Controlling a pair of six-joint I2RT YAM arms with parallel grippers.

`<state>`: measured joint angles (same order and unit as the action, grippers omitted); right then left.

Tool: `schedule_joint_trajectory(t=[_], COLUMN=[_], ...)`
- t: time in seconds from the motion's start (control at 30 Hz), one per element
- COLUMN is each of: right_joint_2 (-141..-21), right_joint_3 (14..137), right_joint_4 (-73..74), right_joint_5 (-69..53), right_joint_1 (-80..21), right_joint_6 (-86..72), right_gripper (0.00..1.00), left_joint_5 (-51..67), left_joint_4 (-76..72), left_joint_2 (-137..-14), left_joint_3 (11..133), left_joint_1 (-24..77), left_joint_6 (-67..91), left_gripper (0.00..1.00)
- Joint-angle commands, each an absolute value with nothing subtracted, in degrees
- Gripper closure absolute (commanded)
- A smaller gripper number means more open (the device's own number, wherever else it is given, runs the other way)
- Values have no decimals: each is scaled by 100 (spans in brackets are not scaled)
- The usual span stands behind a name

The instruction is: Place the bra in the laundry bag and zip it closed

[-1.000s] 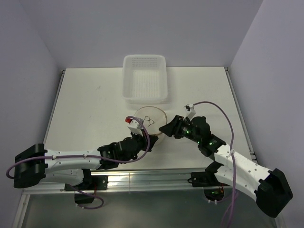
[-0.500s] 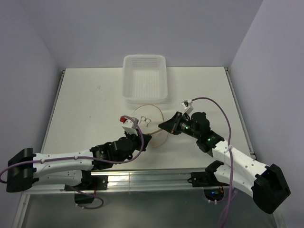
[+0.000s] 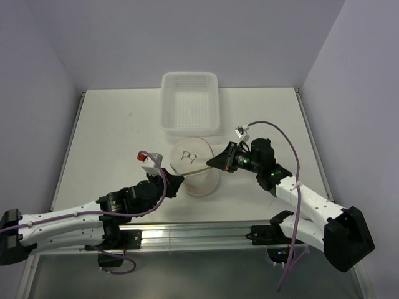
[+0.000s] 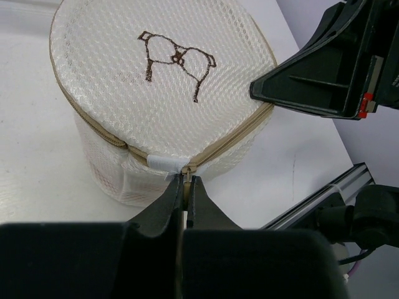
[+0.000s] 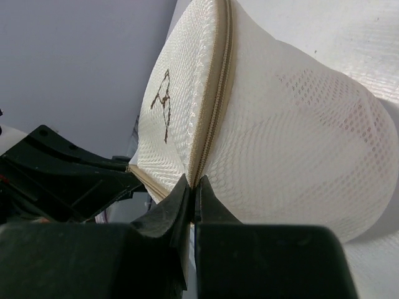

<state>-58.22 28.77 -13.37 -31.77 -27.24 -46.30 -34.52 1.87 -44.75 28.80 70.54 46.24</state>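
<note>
The laundry bag (image 3: 197, 169) stands upright at the table's middle, a cream mesh cylinder whose lid (image 4: 162, 75) carries a dark bra outline. A tan zip runs round the rim. My left gripper (image 3: 177, 181) is at its near-left side, shut on the metal zip pull (image 4: 185, 177) beside a white tab. My right gripper (image 3: 211, 166) is at the bag's right side, shut on the zip seam of the rim (image 5: 206, 149). The bra is hidden; I cannot see it through the mesh.
A white perforated basket (image 3: 190, 103) stands just behind the bag, near the table's far edge. An aluminium rail (image 3: 206, 230) runs along the near edge by the arm bases. Grey walls rise on both sides.
My right gripper has shut on the bag's rim. The left arm has drawn back toward the near left with the zip pull, and the bag has shifted slightly with it.
</note>
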Motion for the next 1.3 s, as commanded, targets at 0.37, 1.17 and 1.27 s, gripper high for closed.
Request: schedule_joint_trajectory(t=[0.37, 1.17, 1.27], right_joint_2=[-6179, -3150, -2595], right_joint_3=[2812, 3112, 3059], right_joint_4=[-1415, 632, 790], right_joint_5=[-2637, 461, 1069], right_joint_1=[-2637, -2637, -2637], right_joint_6=[-4175, -3419, -3314], right_gripper=[100, 0, 0], left_joint_5=[-4263, -4693, -4711], left_joint_4=[378, 1219, 1572], left_joint_2=[-4210, -4324, -4307], left_joint_3=[3295, 4280, 4333], left_joint_1=[6899, 6838, 6838], left_joint_6=[3947, 3630, 3797], left_gripper=[62, 1, 1])
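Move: My left hand still pinches the zipper pull. The laundry bag's middle is about 5 cm ahead of that hand, 6 cm to its right and 6 cm lower. My right hand still holds the rim by the zip, with the bag's middle about 3 cm to its left, roughly level fore and aft, and 6 cm below. The empty white basket lies some 31 cm ahead and 3 cm right of my left hand. I open my left fingers wide off the zipper pull and draw that hand up about 7 cm, easing slightly forward and left, its fingertips tilting up a little. My right hand keeps its pinch while it lowers the rim some 3 cm, then opens wide to let go and pulls away to the right, rising and swinging clockwise some 30 degrees as it clears the bag. ##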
